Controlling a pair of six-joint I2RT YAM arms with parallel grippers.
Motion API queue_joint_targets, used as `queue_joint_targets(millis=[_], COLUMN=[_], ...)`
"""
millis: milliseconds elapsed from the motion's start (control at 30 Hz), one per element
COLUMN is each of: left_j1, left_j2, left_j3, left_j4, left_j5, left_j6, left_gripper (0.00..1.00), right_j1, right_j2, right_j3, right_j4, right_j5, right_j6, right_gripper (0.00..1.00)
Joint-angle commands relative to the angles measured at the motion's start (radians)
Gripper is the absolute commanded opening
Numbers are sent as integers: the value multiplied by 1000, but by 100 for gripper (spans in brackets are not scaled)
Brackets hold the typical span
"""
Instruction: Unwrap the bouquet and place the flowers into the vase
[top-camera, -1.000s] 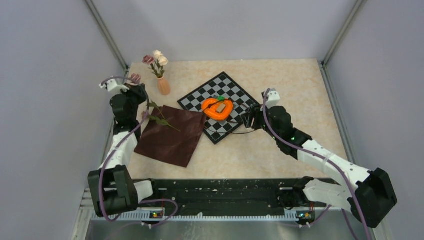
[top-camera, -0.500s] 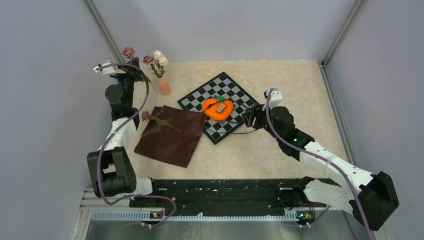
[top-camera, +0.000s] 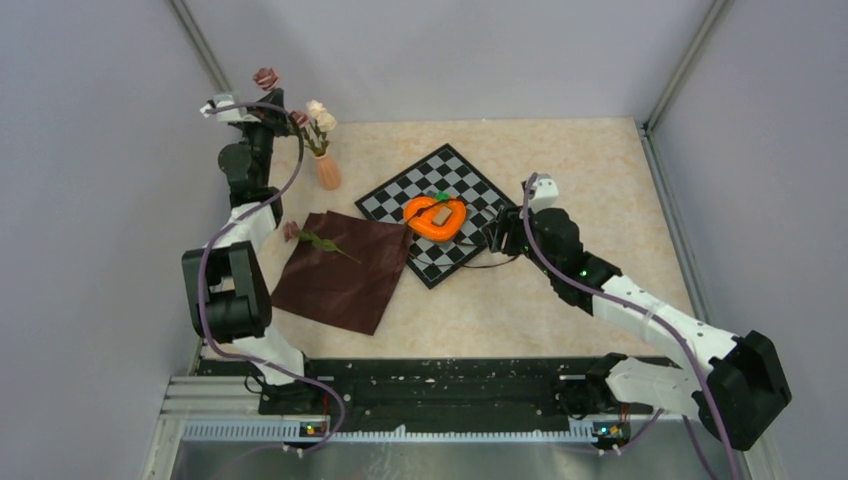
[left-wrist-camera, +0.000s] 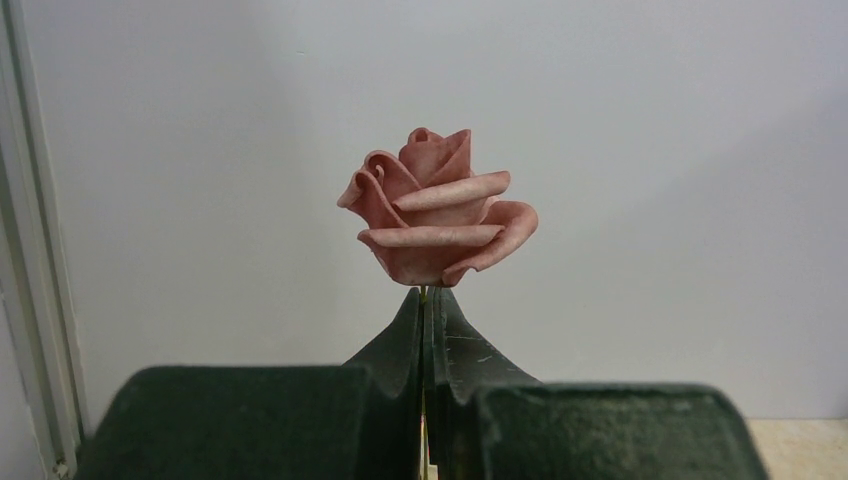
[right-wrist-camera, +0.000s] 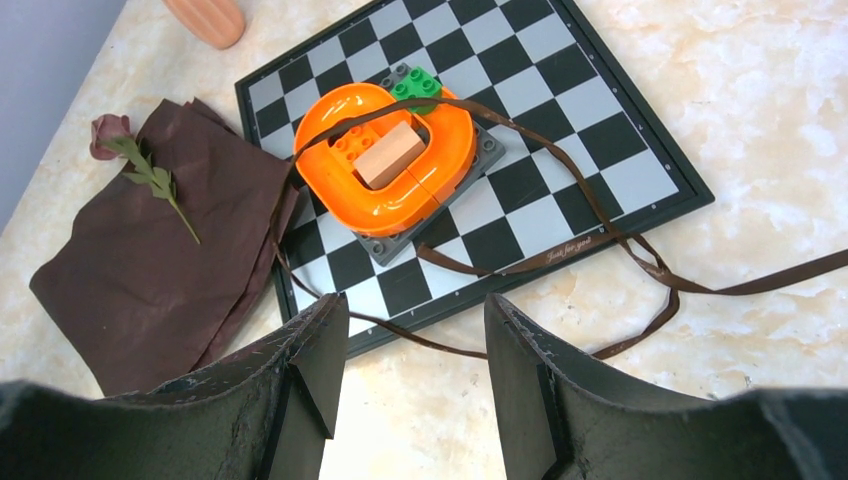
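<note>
The bouquet's maroon cloth (top-camera: 340, 268) (right-wrist-camera: 150, 250) lies spread flat on the table, with one mauve rose (top-camera: 300, 236) (right-wrist-camera: 110, 132) lying on its far left corner. The terracotta vase (top-camera: 327, 172) (right-wrist-camera: 205, 18) stands behind it and holds cream and pink flowers (top-camera: 318, 117). My left gripper (top-camera: 262, 100) (left-wrist-camera: 428, 295) is raised left of the vase, shut on the thin stem of a pink rose (top-camera: 265, 78) (left-wrist-camera: 437, 205) that stands upright above the fingertips. My right gripper (top-camera: 492, 238) (right-wrist-camera: 415, 320) hangs open and empty over the table by the checkerboard's near edge.
A checkerboard (top-camera: 450, 170) (right-wrist-camera: 560, 90) carries an orange heart-shaped object (top-camera: 435, 217) (right-wrist-camera: 385, 160) with a few toy blocks in it. The loose brown ribbon (right-wrist-camera: 600, 235) trails over the board and onto the table. Grey walls stand close on the left and at the back.
My left gripper has lifted the pink rose higher, beside the flowers in the vase. The right arm has barely moved.
</note>
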Motion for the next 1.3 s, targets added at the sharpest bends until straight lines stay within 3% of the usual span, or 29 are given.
queue_joint_targets(millis=[0,467,1267], left_j1=[-14,-25,-37], left_j2=[55,241,353], left_j3=[84,179,227], left_j4=[81,198,260], left_j5=[47,78,87], left_j6=[44,37,86], left_gripper=[0,0,0], right_j1=[0,0,0], right_j2=[24,122,229], right_j3=[73,139,183], right_j4=[17,12,24], right_j5=[14,8,-19], right_j6=[-12,-4,8], right_gripper=[54,54,54])
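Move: The left hand holds a pink rose upright; the vase it is bound for lies about 7 cm ahead, 4 cm to its right and 31 cm below. The flowers already in the vase are some 6 cm ahead, 5 cm right, 10 cm lower; the last rose lies about 7 cm back, 3 cm right, 37 cm below. From the right hand the vase is roughly 26 cm ahead, 34 cm left, 13 cm below. Left hand carries the rose 7 cm forward, sinking 5, towards the vase; open right eases forward, left, down. ##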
